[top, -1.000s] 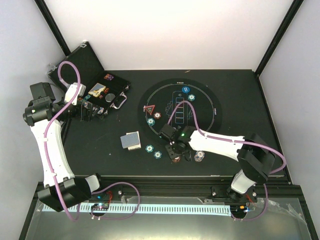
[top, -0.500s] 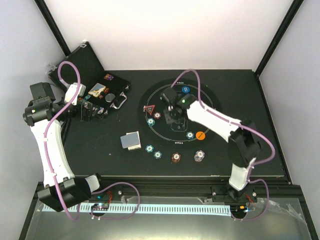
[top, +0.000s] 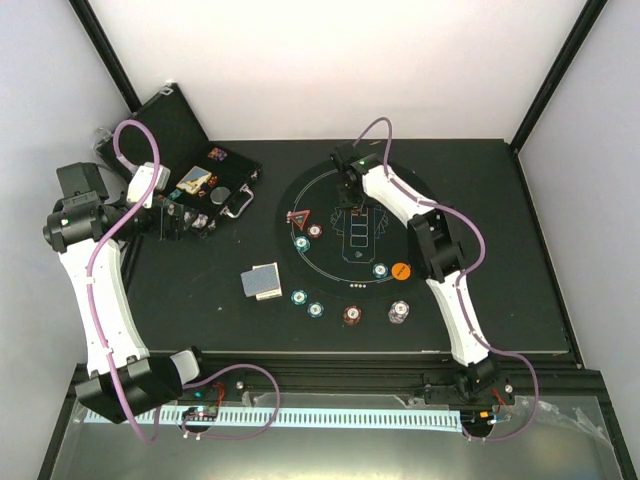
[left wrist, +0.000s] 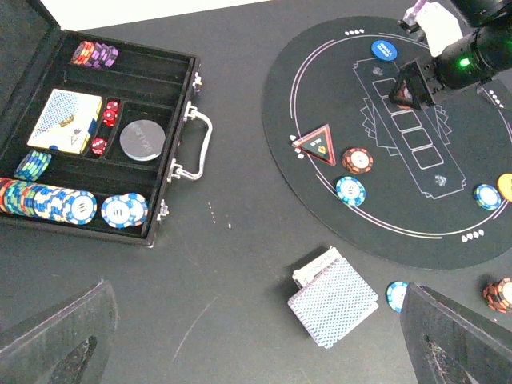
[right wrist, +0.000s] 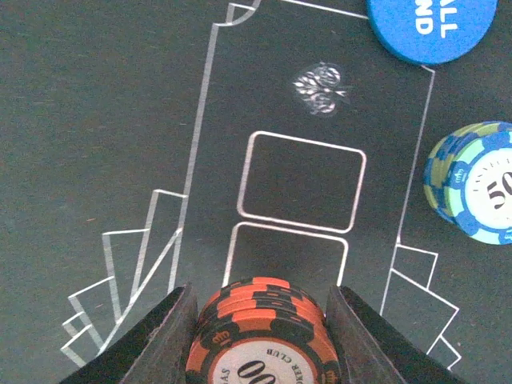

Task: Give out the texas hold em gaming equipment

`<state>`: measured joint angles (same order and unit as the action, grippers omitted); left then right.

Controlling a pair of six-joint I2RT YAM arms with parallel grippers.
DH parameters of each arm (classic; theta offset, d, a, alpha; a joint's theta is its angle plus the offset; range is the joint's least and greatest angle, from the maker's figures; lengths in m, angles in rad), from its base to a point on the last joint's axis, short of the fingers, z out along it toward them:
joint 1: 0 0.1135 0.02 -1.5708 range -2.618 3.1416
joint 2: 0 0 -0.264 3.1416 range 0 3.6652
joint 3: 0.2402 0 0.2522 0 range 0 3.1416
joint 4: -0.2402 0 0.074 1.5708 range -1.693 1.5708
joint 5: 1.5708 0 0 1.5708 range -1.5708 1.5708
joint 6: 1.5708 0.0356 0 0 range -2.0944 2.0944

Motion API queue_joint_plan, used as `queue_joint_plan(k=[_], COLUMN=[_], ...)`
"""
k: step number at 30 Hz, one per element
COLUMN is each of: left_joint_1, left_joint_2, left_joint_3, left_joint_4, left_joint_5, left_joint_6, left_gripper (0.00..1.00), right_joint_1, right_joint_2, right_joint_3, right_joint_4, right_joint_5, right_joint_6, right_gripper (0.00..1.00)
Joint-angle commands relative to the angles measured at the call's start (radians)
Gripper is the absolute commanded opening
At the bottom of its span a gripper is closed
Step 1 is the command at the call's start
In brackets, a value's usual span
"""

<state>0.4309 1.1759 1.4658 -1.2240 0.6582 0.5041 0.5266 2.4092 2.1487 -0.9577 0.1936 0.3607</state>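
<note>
My right gripper [right wrist: 260, 308] is shut on a small stack of orange-red poker chips [right wrist: 258, 340]. It hovers over the printed card boxes at the far part of the round mat [top: 420, 215]. A blue disc [right wrist: 432, 28] and a teal chip [right wrist: 476, 184] lie just beyond it. The red triangle marker [left wrist: 318, 144], a brown-red chip [left wrist: 358, 160] and a teal chip [left wrist: 350, 190] sit on the mat's left side. An orange disc [top: 401, 271] lies near its front. The card deck [left wrist: 332, 300] lies off the mat. My left gripper [left wrist: 256, 352] stands open by the black case at the left.
The open black case [left wrist: 180, 120] at the left holds chip rows, a card pack and red dice. Two teal chips [top: 299, 296], a brown-red stack [top: 352, 316] and a white-grey stack [top: 400, 313] lie along the mat's near edge.
My right arm swung from the mat's near edge to its far part, carrying the orange-red chips. The left arm has not moved.
</note>
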Motion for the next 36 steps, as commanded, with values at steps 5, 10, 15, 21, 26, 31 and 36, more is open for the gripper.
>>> queue_joint_plan(k=[5,10,15,21,26,31,36], left_joint_1=[0.007,0.007,0.006,0.007,0.006,0.006,0.006], left_joint_2=[-0.001,0.007,0.018,0.024,0.028,0.029,0.024], left_joint_3=[0.046,0.052,0.056,0.074,0.074,0.067,0.058], left_joint_4=[-0.012,-0.008,-0.003,-0.007,-0.005,-0.004,-0.002], left_joint_5=[-0.003,0.001,0.001,-0.002,-0.002,-0.003,-0.002], left_joint_6=[0.004,-0.001,-0.001,0.002,0.002,0.002,-0.001], left_gripper=[0.99,0.99,0.99,0.99,0.99,0.99,0.99], right_joint_1=[-0.056,-0.080,-0.095,-0.100,-0.100,-0.100,-0.100], right_joint_2=[0.061,0.110,0.149,0.172,0.179,0.178,0.139], right_joint_3=[0.094,0.175,0.219,0.233,0.235,0.243,0.260], right_joint_4=[0.010,0.001,0.004,0.008,0.009,0.003,0.001], right_joint_5=[0.029,0.030,0.018,0.004,-0.012,-0.011,0.001], right_joint_6=[-0.015,-0.015,-0.017,-0.017,-0.020,-0.022,-0.031], right_gripper=[0.36,0.37,0.37,0.38,0.40,0.55,0.67])
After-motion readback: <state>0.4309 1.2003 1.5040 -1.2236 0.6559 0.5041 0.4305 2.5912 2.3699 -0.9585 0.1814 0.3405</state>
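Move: The right hand, still pinching a few stacked red chips, is bound for the card slot nearest the far end of the mat's row, about 5 cm ahead, 3 cm right and 4 cm below. The small blind button lies some 8 cm beyond that slot and 3 cm right of it; a blue chip stack lies 6 cm to the slot's right and 2 cm farther out. From the left hand the slot is roughly 27 cm ahead, 39 cm right and 30 cm down. Forward about 5 cm and some 3 cm to its right, the right hand carries the red chips low over the card row towards the blind button, dipping slightly at first and turning a few degrees clockwise. It then stops beside the blue chips, sinks another 2 cm or so onto the slot, opens the fingers to about two thirds and just begins to rise. ##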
